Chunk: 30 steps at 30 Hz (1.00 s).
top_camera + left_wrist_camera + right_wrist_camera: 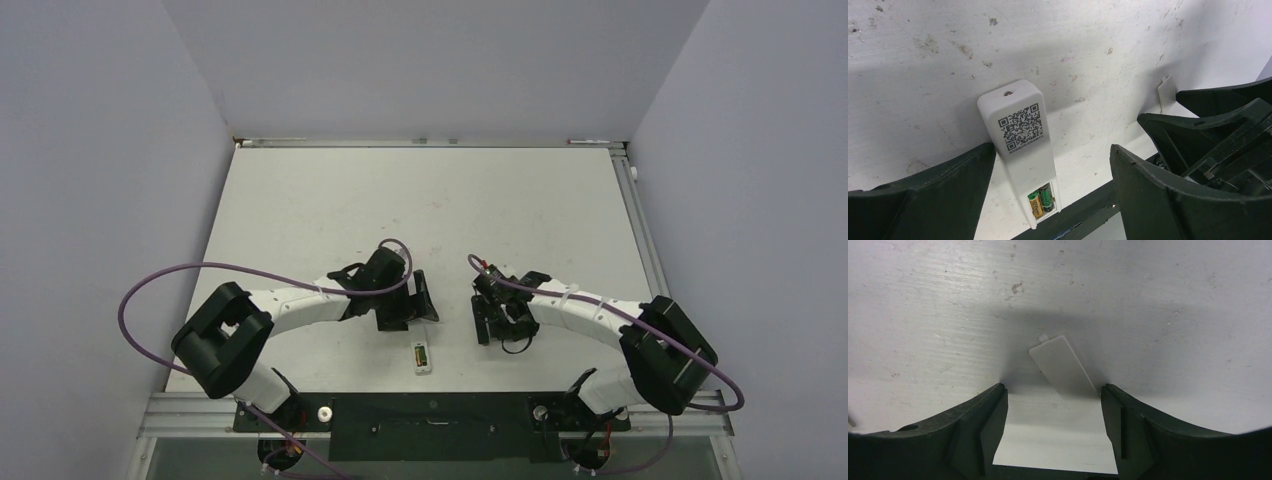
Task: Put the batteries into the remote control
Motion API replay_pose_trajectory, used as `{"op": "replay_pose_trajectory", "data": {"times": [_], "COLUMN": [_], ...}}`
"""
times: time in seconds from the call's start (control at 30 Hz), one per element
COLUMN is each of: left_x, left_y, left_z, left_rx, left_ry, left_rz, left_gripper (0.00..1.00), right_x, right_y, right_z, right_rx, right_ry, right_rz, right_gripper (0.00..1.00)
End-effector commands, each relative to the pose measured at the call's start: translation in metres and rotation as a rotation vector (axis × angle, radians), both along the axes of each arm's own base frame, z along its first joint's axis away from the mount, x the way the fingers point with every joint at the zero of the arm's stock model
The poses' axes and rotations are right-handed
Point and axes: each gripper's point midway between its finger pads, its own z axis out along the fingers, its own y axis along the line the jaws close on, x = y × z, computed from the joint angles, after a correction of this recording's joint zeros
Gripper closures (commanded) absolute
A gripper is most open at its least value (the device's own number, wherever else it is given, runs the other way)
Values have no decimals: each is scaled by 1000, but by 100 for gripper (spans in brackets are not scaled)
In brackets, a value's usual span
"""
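The white remote control [422,357] lies near the table's front edge with its back face up, showing a QR code [1020,125]. Both batteries sit side by side in its open recess, one gold-orange [1035,204] and one dark green-black [1046,197]. My left gripper [412,312] hovers just behind it, open, and in the left wrist view the remote [1018,150] lies between its fingers [938,195], held by neither. My right gripper [497,325] stands open low over the table, a small flat white battery cover [1063,365] lying just beyond its fingertips [990,415].
The black mounting rail [430,410] runs along the front edge right beside the remote's near end. The right gripper [1218,120] shows close by in the left wrist view, with the white cover [1165,90] behind it. Grey walls enclose the white table [330,200].
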Motion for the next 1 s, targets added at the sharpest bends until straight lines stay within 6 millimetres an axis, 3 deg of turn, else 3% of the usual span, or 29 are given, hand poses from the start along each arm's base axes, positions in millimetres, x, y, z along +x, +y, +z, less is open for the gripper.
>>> {"op": "replay_pose_trajectory", "data": {"times": [0.0, 0.33, 0.53, 0.97], "left_x": [-8, -18, -18, -19], "left_y": [7, 16, 17, 27], "left_z": [-4, 2, 5, 4], "left_rx": [13, 7, 7, 26], "left_ry": [3, 4, -3, 4], "left_rz": [-33, -40, -47, -63], "left_gripper": [17, 17, 17, 17], "right_x": [6, -12, -2, 13], "right_y": [0, 19, 5, -2], "right_z": [-7, 0, 2, -4], "right_rx": [-49, -5, -69, -70], "right_ry": [-35, -24, -70, -74], "right_rz": [0, 31, 0, -53], "right_gripper": [34, 46, 47, 57]}}
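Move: The battery cover lies askew on the table between my open right fingers, its middle about 1 cm ahead, 1 cm to the right and 1 cm below. The remote control's middle is some 17 cm left of my right hand, level fore and aft and in height. From my left hand the remote's middle is about 4 cm back and 3 cm below, barely right; its batteries sit 3 cm nearer me than that middle. With my right hand low over the table, I sweep about 2 cm left and 1 cm back, the right finger pushing the battery cover's near end leftward, then come forward and a little right while narrowing the fingers around it without pinching yet. My left hand, still wide open, drifts about 3 cm left and back, level above the remote. ##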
